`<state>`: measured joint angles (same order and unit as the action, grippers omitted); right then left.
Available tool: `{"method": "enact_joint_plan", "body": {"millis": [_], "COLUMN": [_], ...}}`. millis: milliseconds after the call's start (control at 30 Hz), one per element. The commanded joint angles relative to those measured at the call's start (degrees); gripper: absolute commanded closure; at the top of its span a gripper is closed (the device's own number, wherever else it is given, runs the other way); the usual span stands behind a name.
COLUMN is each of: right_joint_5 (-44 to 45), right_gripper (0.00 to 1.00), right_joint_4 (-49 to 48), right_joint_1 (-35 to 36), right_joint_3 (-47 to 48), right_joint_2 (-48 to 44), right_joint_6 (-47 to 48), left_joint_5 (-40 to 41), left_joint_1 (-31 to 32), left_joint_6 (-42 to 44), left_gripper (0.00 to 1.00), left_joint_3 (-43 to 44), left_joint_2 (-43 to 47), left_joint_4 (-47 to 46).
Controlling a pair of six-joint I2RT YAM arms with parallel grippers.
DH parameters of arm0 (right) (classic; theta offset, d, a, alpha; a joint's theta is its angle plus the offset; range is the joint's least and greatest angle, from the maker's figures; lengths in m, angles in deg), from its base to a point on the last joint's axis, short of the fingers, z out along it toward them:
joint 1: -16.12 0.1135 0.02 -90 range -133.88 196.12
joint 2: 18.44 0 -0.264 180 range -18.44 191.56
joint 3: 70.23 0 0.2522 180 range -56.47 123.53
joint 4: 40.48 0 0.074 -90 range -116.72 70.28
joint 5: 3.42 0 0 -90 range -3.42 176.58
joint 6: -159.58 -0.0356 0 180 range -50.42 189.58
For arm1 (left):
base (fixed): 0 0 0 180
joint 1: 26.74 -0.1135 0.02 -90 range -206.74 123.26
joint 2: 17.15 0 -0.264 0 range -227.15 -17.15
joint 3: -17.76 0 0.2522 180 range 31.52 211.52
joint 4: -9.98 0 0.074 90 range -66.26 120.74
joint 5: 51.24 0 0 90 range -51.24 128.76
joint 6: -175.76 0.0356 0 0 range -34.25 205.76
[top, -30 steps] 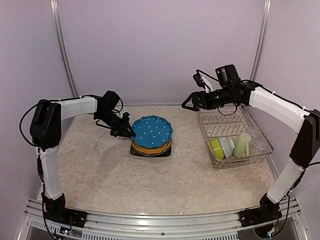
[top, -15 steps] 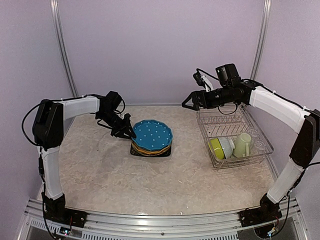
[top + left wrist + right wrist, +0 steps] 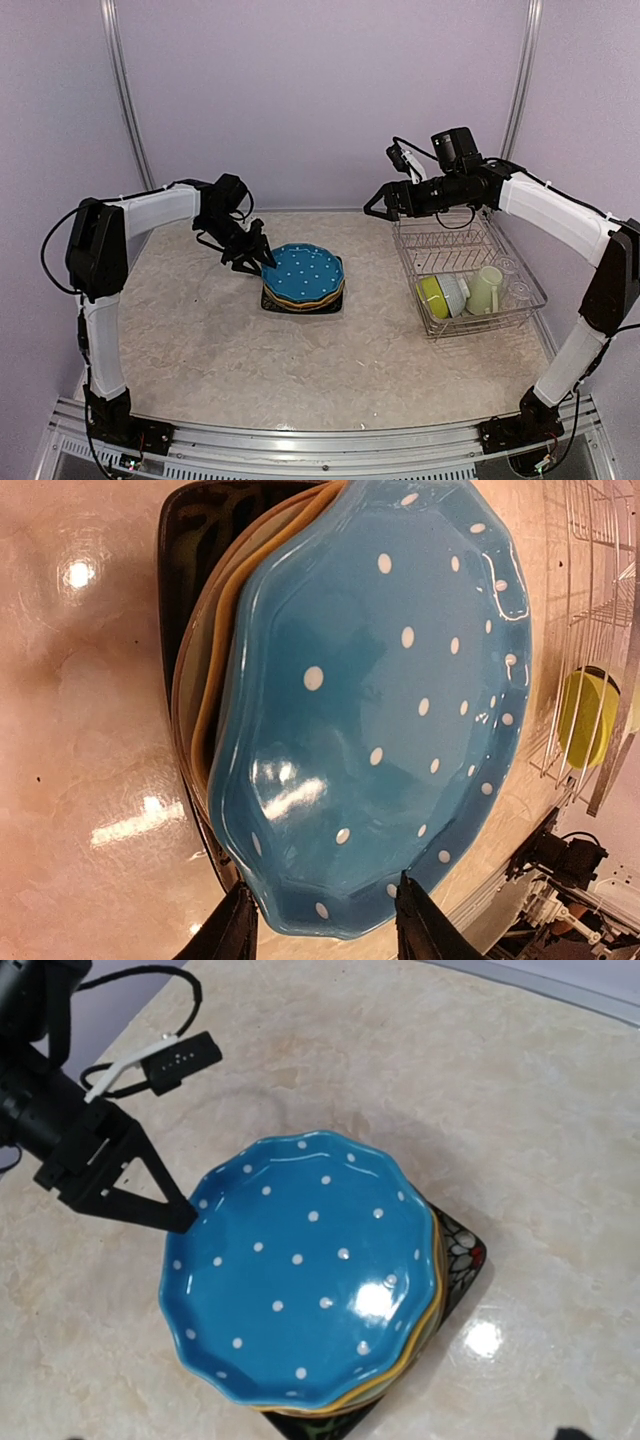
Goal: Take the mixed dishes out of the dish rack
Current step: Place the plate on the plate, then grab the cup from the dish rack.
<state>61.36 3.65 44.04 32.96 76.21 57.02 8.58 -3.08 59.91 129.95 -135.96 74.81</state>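
The blue white-dotted plate (image 3: 304, 273) lies level on top of a stack in the middle of the table. Below it show the orange plate's rim (image 3: 420, 1355) and a corner of the black square plate (image 3: 465, 1255). My left gripper (image 3: 258, 262) is at the blue plate's left rim. In the left wrist view its jaws (image 3: 320, 935) stand open on either side of that rim without pinching it. My right gripper (image 3: 375, 208) hovers open and empty above the back left corner of the dish rack (image 3: 440, 245).
At the rack's near end sit a lime bowl (image 3: 433, 295), a white bowl (image 3: 455, 292), a pale green mug (image 3: 487, 288) and two clear glasses (image 3: 515, 290). The rack stands near the table's right side. Purple walls close in the back and sides.
The blue plate has come down flat onto the stack. My left jaws have opened and let go of its rim. The right arm has not moved.
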Motion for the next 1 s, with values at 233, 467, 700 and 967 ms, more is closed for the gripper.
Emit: {"method": "enact_joint_plan", "body": {"millis": [233, 467, 700, 967], "right_joint_5": [3.65, 12.26, 30.23, 36.8], "right_gripper": [0.01, 0.01, 0.01, 0.01], "right_joint_4": [2.7, 4.56, 4.87, 7.39], "right_joint_1": [-0.66, -0.98, -1.11, -3.0], "right_joint_3": [1.92, 2.25, 0.22, -3.81], "right_joint_2": [-2.76, -5.78, -13.74, -22.95], "right_joint_6": [1.42, 2.8, 4.91, 3.12], "left_joint_5": [9.87, 14.27, 21.61, 25.71], "left_joint_1": [1.45, 3.3, 5.21, 5.18], "left_joint_6": [3.29, 5.03, 7.1, 4.11], "left_gripper": [0.48, 0.23, 0.01, 0.01], "left_joint_3": [1.82, 0.4, -5.71, -15.27], "left_joint_2": [3.61, 6.58, 16.59, 28.49], "left_joint_4": [2.54, 0.24, -10.34, -23.95]}}
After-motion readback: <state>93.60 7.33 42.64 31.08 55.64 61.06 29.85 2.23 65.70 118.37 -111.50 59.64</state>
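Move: The blue plate already lies on the stack, its middle about 7 cm to the left hand's right, roughly 3 cm farther out and 4 cm lower; the black plate is at the bottom, some 8 cm below the hand. From the right hand that blue plate is about 14 cm left, 4 cm ahead and 22 cm down. The emptier dish rack sits roughly 20 cm to that hand's right, 5 cm ahead and 24 cm down, its yellow bowl about 14 cm right and 3 cm back. The left hand, its half-open fingers still straddling the blue plate's left rim, stays almost in place while the fingers spread slowly, then opens wide and climbs quickly some 12 cm clear of the stack, its wrist tilting about 35 degrees so that the fingertips swing forward. Meanwhile the right hand, empty and wide open throughout, barely stirs at first, then sweeps right and up, about 12 cm and 11 cm, away from the plates towards the dish rack's side, turning clockwise by roughly 25 degrees. ##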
